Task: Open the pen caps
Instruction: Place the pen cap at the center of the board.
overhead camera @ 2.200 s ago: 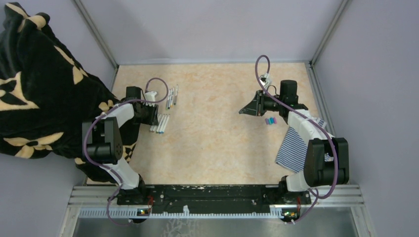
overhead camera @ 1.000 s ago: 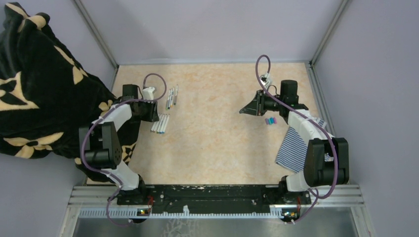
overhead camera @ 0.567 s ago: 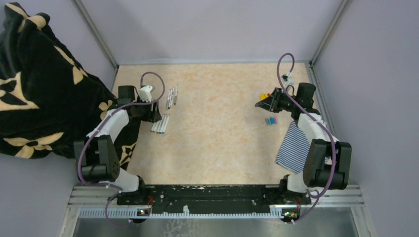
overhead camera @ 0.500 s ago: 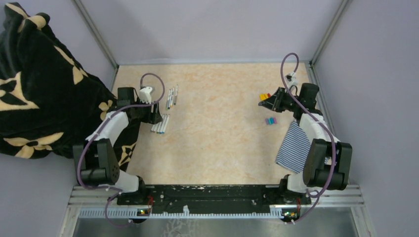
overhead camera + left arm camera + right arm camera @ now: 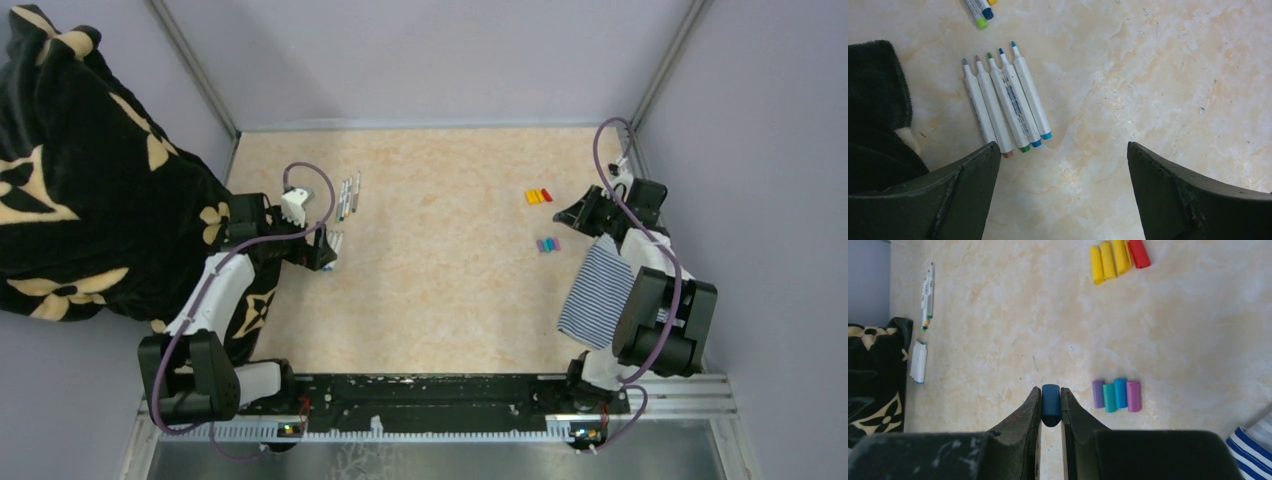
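Observation:
My left gripper (image 5: 1062, 150) is open above bare tabletop, with nothing between its fingers. Just beyond its left finger lies a row of several uncapped white pens (image 5: 1005, 100) with coloured tips. More pens (image 5: 348, 197) lie farther back. My right gripper (image 5: 1051, 395) is shut on a dark blue pen cap (image 5: 1051, 402), held above the table near the right edge. Loose caps lie beneath it: a purple, teal and blue group (image 5: 1116, 394) and a yellow and red group (image 5: 1118, 255).
A blue-and-white striped cloth (image 5: 592, 295) lies under the right arm by the table's right edge. A black and cream blanket (image 5: 80, 170) hangs over the left side and touches the left arm. Pale lavender walls enclose the table.
The left gripper has opened wide and drawn back a little from the pen row. The right arm has swung toward the right wall, still carrying the dark blue cap.

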Tool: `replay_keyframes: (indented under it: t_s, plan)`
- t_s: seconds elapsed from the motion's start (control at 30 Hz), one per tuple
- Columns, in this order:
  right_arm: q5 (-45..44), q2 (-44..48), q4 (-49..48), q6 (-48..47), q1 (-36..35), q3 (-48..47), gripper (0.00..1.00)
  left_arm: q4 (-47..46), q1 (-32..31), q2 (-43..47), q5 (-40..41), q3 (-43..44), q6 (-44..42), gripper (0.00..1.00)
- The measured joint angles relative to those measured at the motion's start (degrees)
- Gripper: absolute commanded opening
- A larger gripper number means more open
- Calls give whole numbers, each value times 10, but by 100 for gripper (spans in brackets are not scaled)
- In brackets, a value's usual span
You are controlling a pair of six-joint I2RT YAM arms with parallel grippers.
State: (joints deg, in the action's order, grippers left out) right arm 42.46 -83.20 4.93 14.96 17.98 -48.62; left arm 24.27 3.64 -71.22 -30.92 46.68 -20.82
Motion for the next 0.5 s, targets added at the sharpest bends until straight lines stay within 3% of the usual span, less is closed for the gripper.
replay_keyframes:
  t_s: [0.5]
  plan:
    - [-85, -57, 15, -50, 15, 0, 0, 0, 0, 28, -49, -21, -18, 100]
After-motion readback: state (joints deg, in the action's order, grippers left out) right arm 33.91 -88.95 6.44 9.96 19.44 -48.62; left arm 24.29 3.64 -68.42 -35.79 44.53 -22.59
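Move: The right hand still holds the dark-blue cap; its spot looks to be just beyond the pink cap, about 6 cm right, level fore and aft and 11 cm below. The pink cap lies 4 cm right and the light-blue one 3 cm right, both level; the red cap is 4 cm right and 14 cm ahead. From the left hand the spot is some 65 cm right and 6 cm ahead. The right hand sinks about 5 cm and drifts 3.5 cm right towards the pink cap, keeping the dark-blue cap pinched. ##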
